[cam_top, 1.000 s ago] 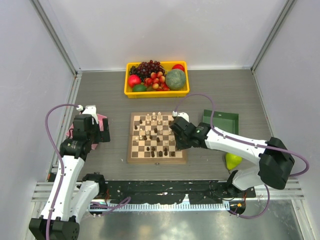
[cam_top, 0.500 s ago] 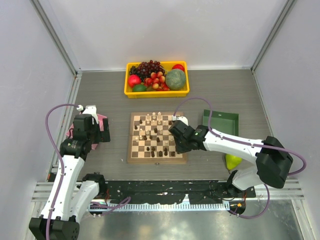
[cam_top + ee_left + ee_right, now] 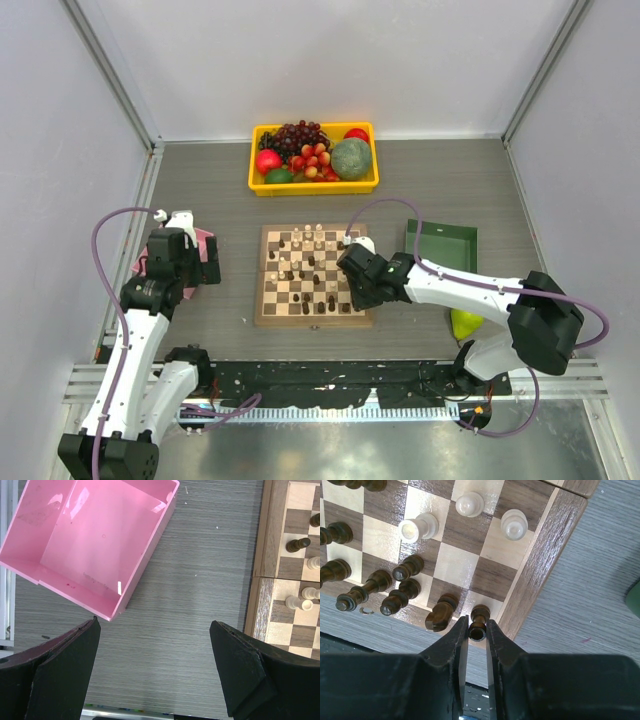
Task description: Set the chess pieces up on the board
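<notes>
The board (image 3: 262,300) lies mid-table with cream and dark brown chess pieces (image 3: 305,262) scattered over it. My right gripper (image 3: 352,288) hangs over the board's near right corner. In the right wrist view the right gripper (image 3: 478,630) is shut on a dark brown piece (image 3: 480,613) that stands upright on the corner square, beside a dark knight (image 3: 441,614). Cream pawns (image 3: 470,504) stand further in. My left gripper (image 3: 154,624) is open over bare table, between the pink tray (image 3: 95,535) and the board's left border (image 3: 262,605).
A yellow bin (image 3: 256,185) of fruit stands behind the board. A green tray (image 3: 440,245) sits right of the board, with a pear (image 3: 465,322) near the right arm's base. The pink tray (image 3: 205,240) sits under the left arm.
The right arm has edged slightly lower and nearer over the board's right side, still shut on the dark piece. The left arm has not moved.
</notes>
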Controlling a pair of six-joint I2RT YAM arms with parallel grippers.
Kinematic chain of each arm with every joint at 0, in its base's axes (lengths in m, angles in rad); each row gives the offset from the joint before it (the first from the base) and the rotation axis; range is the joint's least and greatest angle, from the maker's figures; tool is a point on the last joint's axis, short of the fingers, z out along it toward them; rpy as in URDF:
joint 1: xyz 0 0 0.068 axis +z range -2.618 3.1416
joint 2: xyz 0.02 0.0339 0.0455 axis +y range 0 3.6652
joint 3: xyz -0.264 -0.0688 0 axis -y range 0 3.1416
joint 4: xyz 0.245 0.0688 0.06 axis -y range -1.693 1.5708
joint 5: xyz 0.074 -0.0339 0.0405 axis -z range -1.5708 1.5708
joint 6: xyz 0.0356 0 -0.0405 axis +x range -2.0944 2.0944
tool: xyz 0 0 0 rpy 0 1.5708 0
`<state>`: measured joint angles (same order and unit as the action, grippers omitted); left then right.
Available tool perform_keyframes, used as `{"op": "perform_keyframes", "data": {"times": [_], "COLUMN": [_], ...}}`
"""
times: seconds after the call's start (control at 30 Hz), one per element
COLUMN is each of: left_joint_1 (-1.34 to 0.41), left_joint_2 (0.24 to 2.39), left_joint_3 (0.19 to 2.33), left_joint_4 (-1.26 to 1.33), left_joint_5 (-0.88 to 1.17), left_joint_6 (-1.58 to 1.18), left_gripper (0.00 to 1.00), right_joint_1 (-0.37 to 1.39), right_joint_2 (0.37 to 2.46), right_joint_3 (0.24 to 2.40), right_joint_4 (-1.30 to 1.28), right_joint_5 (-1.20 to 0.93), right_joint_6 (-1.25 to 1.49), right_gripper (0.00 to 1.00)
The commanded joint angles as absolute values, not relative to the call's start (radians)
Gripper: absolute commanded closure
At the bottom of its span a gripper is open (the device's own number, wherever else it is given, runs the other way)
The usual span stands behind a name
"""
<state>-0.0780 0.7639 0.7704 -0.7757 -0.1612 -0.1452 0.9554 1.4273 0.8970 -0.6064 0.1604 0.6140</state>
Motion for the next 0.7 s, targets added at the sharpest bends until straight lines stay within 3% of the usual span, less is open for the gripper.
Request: {"op": "perform_keyframes", "data": {"times": [0.0, 0.33, 0.67], "left_joint_1": [-0.074, -0.074, -0.074], "left_joint_2": [0.761, 0.761, 0.749], "left_joint_3": [0.81, 0.81, 0.81], "left_joint_4": [-0.762, -0.764, -0.764], "left_joint_5": [-0.164, -0.166, -0.167], "left_joint_6": [-0.133, -0.133, -0.133], "left_gripper": [0.01, 0.01, 0.01], "right_joint_1": [0.962, 0.963, 0.962], "right_joint_2": [1.431, 1.414, 1.385], "right_joint_3": [0.896, 0.919, 1.075], "right_joint_4": [-0.586, -0.597, -0.644], "right_joint_5": [0.163, 0.187, 0.265], "right_joint_6": [0.609, 0.607, 0.551], "right_gripper": [0.83, 0.61, 0.51]}}
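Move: The right fingers are shut around a dark chess piece on the board's near right corner square, its middle about 1 cm below the hand point. The dark knight stands about 3 cm to its left, level with it, with two more dark pieces roughly 5 cm left. A light piece stands about 5 cm ahead on the same edge file. From the left hand, the corner piece lies about 32 cm right, 6 cm back and 10 cm lower. The right hand's two fingers let go of the dark piece on the corner square, opening to about half of their full range while the hand stays put. Only then does it rise clear of the piece, about 2.5 cm and quickening, drifting some 1.5 cm forward with the fingers tipping up slightly. ##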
